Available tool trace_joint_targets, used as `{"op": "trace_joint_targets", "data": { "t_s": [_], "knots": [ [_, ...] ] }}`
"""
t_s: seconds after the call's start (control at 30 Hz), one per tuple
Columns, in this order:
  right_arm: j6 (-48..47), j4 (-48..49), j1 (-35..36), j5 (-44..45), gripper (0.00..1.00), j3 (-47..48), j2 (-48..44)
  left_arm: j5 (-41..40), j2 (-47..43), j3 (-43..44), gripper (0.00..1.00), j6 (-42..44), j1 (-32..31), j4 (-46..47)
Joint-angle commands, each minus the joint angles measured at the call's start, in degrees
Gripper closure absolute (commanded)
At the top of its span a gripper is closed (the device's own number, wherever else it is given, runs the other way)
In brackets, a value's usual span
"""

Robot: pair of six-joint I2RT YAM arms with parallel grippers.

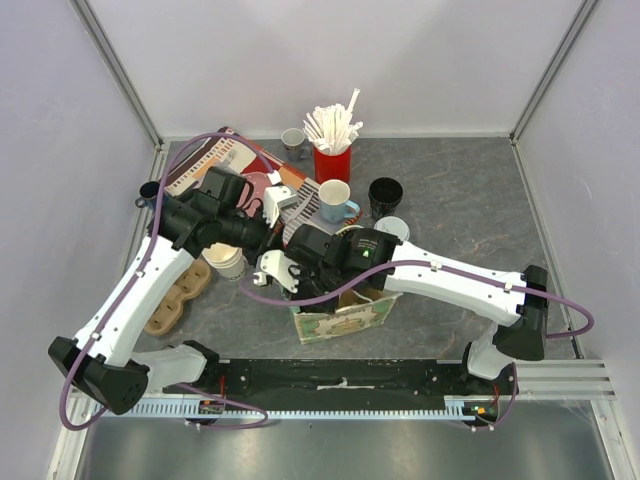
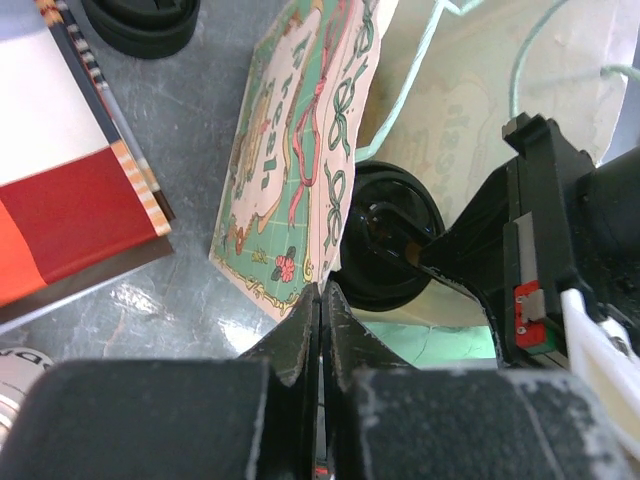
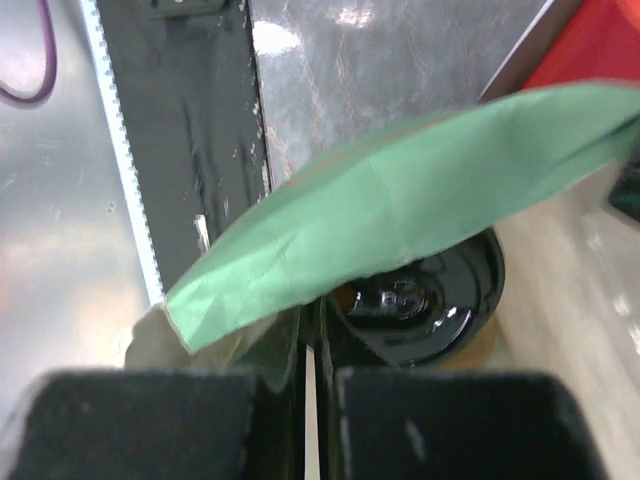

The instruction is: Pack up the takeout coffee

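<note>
A decorated paper bag (image 1: 345, 318) stands open near the front edge. Inside it sits a takeout coffee cup with a black lid (image 2: 385, 240), also seen from the right wrist (image 3: 425, 300). My left gripper (image 2: 322, 295) is shut on the edge of the bag's floral panel (image 2: 295, 170). My right gripper (image 3: 318, 315) is shut on the opposite edge, where the green inner side (image 3: 400, 215) folds over the jaws. A white-topped paper cup (image 1: 226, 260) stands left of the bag, under the left arm.
A brown pulp cup carrier (image 1: 176, 298) lies at the left. Behind the bag are a light-blue mug (image 1: 335, 200), a black mug (image 1: 385, 195), a red holder of straws (image 1: 332, 160), a small grey cup (image 1: 292, 140), striped books (image 1: 205, 160) and a white round lid-like thing (image 1: 392, 228).
</note>
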Motion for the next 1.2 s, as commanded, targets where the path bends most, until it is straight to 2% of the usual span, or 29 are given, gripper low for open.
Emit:
{"op": "trace_joint_targets", "data": {
  "t_s": [0.0, 0.27, 0.37, 0.4, 0.43, 0.47, 0.53, 0.67, 0.8, 1.0, 1.17],
  "knots": [
    [2.13, -4.59, 0.47, -4.77, 1.00, -0.89, 1.49, 2.54, -2.52, 2.68, 0.98, 0.96, -0.51, 5.63],
    [2.92, -3.27, 0.03, -4.94, 1.00, -0.11, 5.36, 3.86, -3.75, 0.84, 0.98, 0.17, -1.12, 5.55],
    [3.18, -2.83, -0.15, -2.40, 1.00, -0.81, 5.19, 3.86, -4.11, 0.22, 0.98, 0.25, -1.21, 5.46],
    [3.27, -2.74, -0.15, -1.52, 0.96, -0.99, 5.10, 3.95, -4.02, 0.22, 0.98, 0.17, -1.21, 5.55],
    [3.19, -2.74, -0.06, -0.65, 0.86, -0.81, 5.01, 4.12, -4.02, 0.14, 0.98, 0.08, -1.21, 5.46],
    [3.27, -2.65, -0.15, -0.12, 0.80, -0.72, 4.66, 4.21, -3.93, 0.14, 0.98, 0.08, -1.21, 5.55],
    [3.27, -2.65, -0.06, 0.50, 0.71, 0.15, 4.48, 4.30, -3.67, 0.14, 0.98, 0.16, -1.30, 5.55],
    [3.45, -2.91, -0.15, 1.21, 0.61, 2.08, 4.40, 4.47, -3.58, 0.05, 0.98, 0.43, -1.39, 5.55],
    [4.15, -2.82, -0.06, 0.94, 0.56, 4.98, 4.13, 4.30, -3.49, 0.05, 0.98, 0.52, -1.56, 5.46],
    [5.73, -2.30, -0.06, 1.64, 0.39, 8.32, 1.76, 4.12, -3.49, 0.05, 0.98, 0.96, -2.00, 5.28],
    [6.96, -2.21, -0.06, 2.88, 0.32, 9.56, 0.09, 3.95, -3.23, -0.13, 0.98, 1.13, -2.18, 5.11]
  ]
}}
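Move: Just at the right fingertips, inside the bag, is the black-lidded cup, its middle about 4 cm ahead of the right hand, 1 cm left and 6 cm below. The carrier lies under it, some 3 cm ahead of the hand, 4 cm right and 10 cm down. The white-lidded cup stands about 15 cm ahead, 18 cm right and 10 cm lower. From the left hand, the black-lidded cup is roughly 3 cm back, 5 cm right and 11 cm down. Easing back about 1 cm with its fingers still shut at the near edge of the black lid, the right hand then spreads them to about two-thirds open, comes free of the lid and rises some 2 cm. The left hand stays nearly in place, tilting about 5 degrees and keeping its pinch on the bag's left rim. ##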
